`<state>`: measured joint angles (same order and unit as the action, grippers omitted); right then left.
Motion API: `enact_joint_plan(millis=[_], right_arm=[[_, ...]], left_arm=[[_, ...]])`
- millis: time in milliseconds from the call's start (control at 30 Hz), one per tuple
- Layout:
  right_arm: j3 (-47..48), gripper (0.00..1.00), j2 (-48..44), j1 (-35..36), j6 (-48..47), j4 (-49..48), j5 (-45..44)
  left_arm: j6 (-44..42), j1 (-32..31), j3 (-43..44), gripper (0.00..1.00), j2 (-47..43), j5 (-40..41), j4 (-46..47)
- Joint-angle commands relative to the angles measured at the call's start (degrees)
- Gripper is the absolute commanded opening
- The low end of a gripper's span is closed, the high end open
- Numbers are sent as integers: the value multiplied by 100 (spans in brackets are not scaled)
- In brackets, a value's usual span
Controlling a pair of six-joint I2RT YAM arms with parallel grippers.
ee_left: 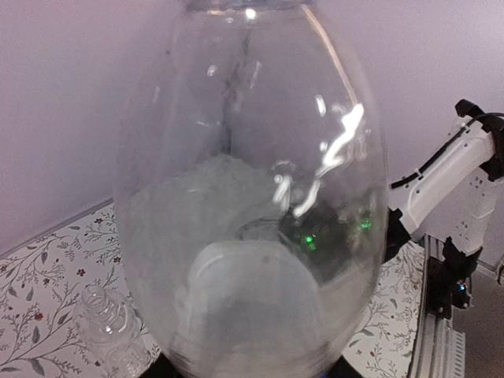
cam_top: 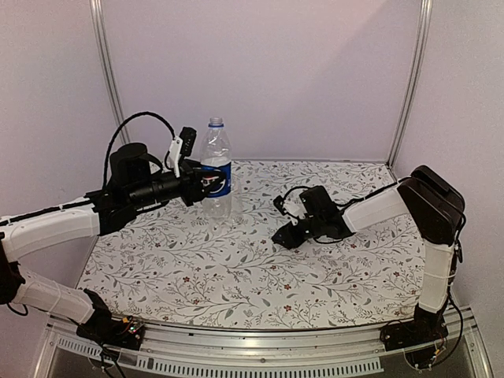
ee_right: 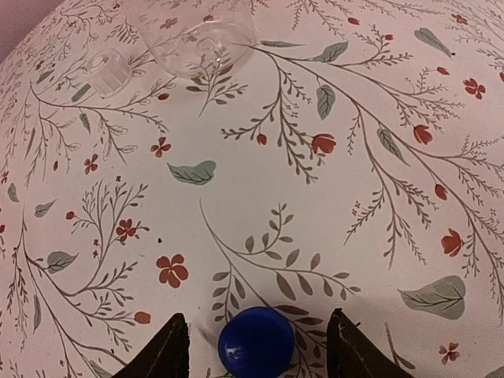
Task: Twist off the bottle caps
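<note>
The Pepsi bottle (cam_top: 216, 157) is held upright in the air above the back left of the floral cloth, its neck without any blue cap. My left gripper (cam_top: 203, 185) is shut on its label band, and the bottle's clear body (ee_left: 252, 197) fills the left wrist view. A bright blue cap (ee_right: 256, 344) lies flat on the cloth between the fingers (ee_right: 169, 350) of my right gripper (ee_right: 256, 346), which is open with a gap on each side. That gripper (cam_top: 287, 235) is low over the middle of the table. A clear cap (ee_right: 109, 69) lies farther off. The plain bottle (ee_left: 106, 319) shows beside the held one.
A clear bottle's rounded end (ee_right: 201, 35) sits at the top edge of the right wrist view, next to the clear cap. Pale walls and two metal posts (cam_top: 106, 71) close the back. A metal rail (cam_top: 260, 346) runs along the near edge.
</note>
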<state>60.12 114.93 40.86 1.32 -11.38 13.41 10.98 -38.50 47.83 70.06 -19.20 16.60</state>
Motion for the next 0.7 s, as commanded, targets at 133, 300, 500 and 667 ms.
enact_joint_plan(millis=[133, 300, 500, 667], right_arm=[[-89, 77, -1395, 17, 46, 567, 71], [457, 88, -2227, 18, 44, 1302, 500], [1324, 94, -2837, 18, 351, 1550, 1346], [2168, 97, -2727, 23, 638, 1753, 1835]], left_arm=[[-69, 75, -187, 36, 31, 21, 25], [-113, 49, -275, 38, 254, -170, 74], [-112, -89, -317, 39, 528, -361, 287], [-272, -363, -251, 40, 780, -403, 397]])
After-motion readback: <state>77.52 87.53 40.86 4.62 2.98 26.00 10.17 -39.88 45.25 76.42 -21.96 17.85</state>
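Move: The blue cap already lies loose on the table between the right hand's parted fingertips, about 1 cm below the hand point. From that hand the clear bottle stands some 8 cm ahead and 15 cm left, the clear cap about level and 17 cm left, and the held Pepsi bottle about 6 cm back, 19 cm left and 30 cm up. The left hand grips the Pepsi bottle, its middle about 2 cm above the hand point; the blue cap is about 6 cm ahead, 18 cm right and 29 cm below. The right hand leaves the blue cap on the table and rises fast, straight up by some 32 cm with only a slight draw back, its fingers spreading from about half to nearly wide open while the wrist swings some 30 degrees so that the tips lift from steeply down towards level. Shortly after that climb starts, the left hand, still gripping the uncapped Pepsi bottle, begins to lower it towards the table, about 6 cm down and a little to the right by the end. ##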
